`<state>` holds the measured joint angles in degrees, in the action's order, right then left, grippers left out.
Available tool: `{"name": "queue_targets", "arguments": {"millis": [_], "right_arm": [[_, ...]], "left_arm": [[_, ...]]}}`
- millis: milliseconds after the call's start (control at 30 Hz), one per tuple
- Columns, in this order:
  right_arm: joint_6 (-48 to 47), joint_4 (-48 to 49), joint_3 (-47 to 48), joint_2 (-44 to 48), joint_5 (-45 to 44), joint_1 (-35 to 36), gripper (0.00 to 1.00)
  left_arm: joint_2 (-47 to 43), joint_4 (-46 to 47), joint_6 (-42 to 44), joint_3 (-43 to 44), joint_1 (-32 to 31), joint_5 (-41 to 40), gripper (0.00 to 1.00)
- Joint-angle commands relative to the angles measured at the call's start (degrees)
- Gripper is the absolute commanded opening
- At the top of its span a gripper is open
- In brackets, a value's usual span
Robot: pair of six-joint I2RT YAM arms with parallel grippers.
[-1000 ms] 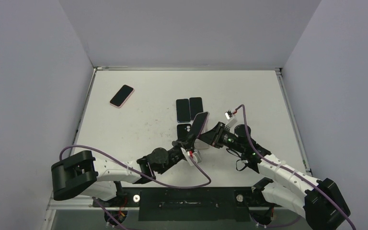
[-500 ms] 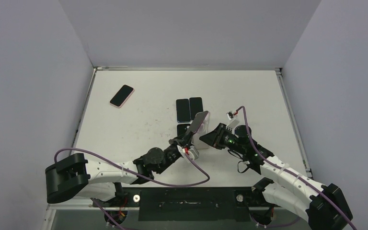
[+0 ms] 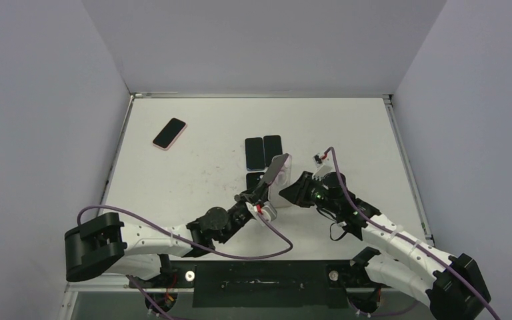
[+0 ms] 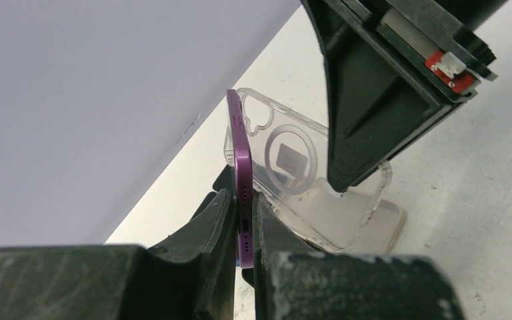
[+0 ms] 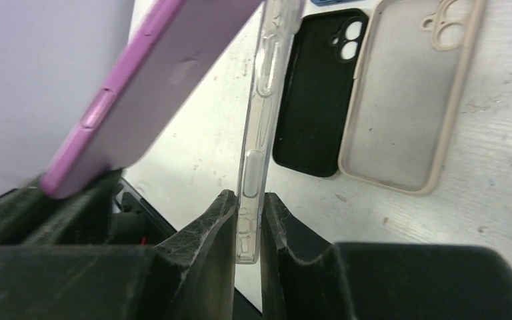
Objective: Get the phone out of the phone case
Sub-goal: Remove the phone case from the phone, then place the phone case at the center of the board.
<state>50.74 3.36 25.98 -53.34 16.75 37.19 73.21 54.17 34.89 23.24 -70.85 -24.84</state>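
A purple phone (image 4: 241, 167) stands on edge above the table, and my left gripper (image 4: 242, 203) is shut on its bottom end. The clear phone case (image 4: 287, 157) is apart from the phone, leaning away from it on the right. My right gripper (image 5: 248, 210) is shut on the case's (image 5: 261, 107) side rim, with the phone (image 5: 140, 93) tilting off to its left. In the top view the phone (image 3: 273, 173) and case (image 3: 283, 175) sit mid-table between the left gripper (image 3: 259, 195) and the right gripper (image 3: 293, 189).
An empty black case (image 5: 320, 93) and an empty beige case (image 5: 407, 100) lie flat on the table under the held items. Two dark rectangles (image 3: 263, 152) lie just beyond them. A pink-edged phone (image 3: 169, 133) rests at the far left.
Both grippers shifted slightly with their loads. The phone has tipped more on edge and now stands apart from the clear case.
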Motion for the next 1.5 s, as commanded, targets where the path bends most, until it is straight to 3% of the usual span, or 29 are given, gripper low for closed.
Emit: {"name": "queue_targets", "arguments": {"millis": [0, 200, 433, 600, 800, 1000, 1167, 1467], "right_arm": [[-7.8, -2.0, 4.9, 1.7, -0.4, -2.4, 0.00], [-12.5, -7.2, 6.4, -0.3, -1.3, -5.4, 0.00], [-11.2, 0.0, 6.0, -2.0, 7.2, -6.0, 0.00], [-15.2, -6.0, 7.7, -2.8, 5.5, -7.7, 0.00], [-23.7, -15.2, 9.6, -3.8, 6.2, -15.7, 0.00], [-29.7, -19.6, 9.3, -8.3, 13.4, -26.4, 0.00], [-33.1, -18.3, 9.1, -14.4, 18.4, -31.8, 0.00], [-31.6, -10.2, 8.0, -24.4, 27.3, -31.8, 0.00]], "left_arm": [[-5.7, 2.7, -2.7, 1.5, -0.3, -0.9, 0.00], [-10.4, 2.9, -4.7, 0.4, -0.2, -0.7, 0.00], [-9.8, 5.1, -4.9, -0.7, -0.1, -0.8, 0.00], [-10.3, 6.5, -4.8, -1.0, -0.1, -1.5, 0.00], [-12.0, 9.2, -5.1, -2.2, 0.6, -1.8, 0.00], [-13.4, 10.6, -7.1, -3.8, 1.9, -1.2, 0.00], [-15.5, 10.8, -8.3, -5.2, 3.0, 0.5, 0.00], [-17.0, 10.8, -8.5, -6.1, 3.7, 2.0, 0.00]]}}
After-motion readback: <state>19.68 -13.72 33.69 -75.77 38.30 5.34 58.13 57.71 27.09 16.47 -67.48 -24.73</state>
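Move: The right hand holds the clear case by its edge. The bare table spot it goes to is about 10 cm ahead, 11 cm right and 13 cm below. From the right hand, the beige case lies about 10 cm ahead, level sideways and 14 cm below, and the black case 9 cm ahead, 10 cm left and 14 cm below. The phone, in the left hand, is about 5 cm ahead, 3 cm left and slightly above. From the left hand, the clear case's middle is some 5 cm ahead, 8 cm right and 3 cm lower. The right hand keeps its pinch on the clear case and first eases a little forward and right away from the phone, hesitates, then sweeps right past the beige case and sinks towards the bare table, about 11 cm right, 9 cm down and 5 cm forward in all, fingers tipping farther down. The left hand, still gripping the phone by its lower end, lifts about 5 cm, then draws some 5 cm left, rolling roughly 15 degrees so its fingers tip upward. ##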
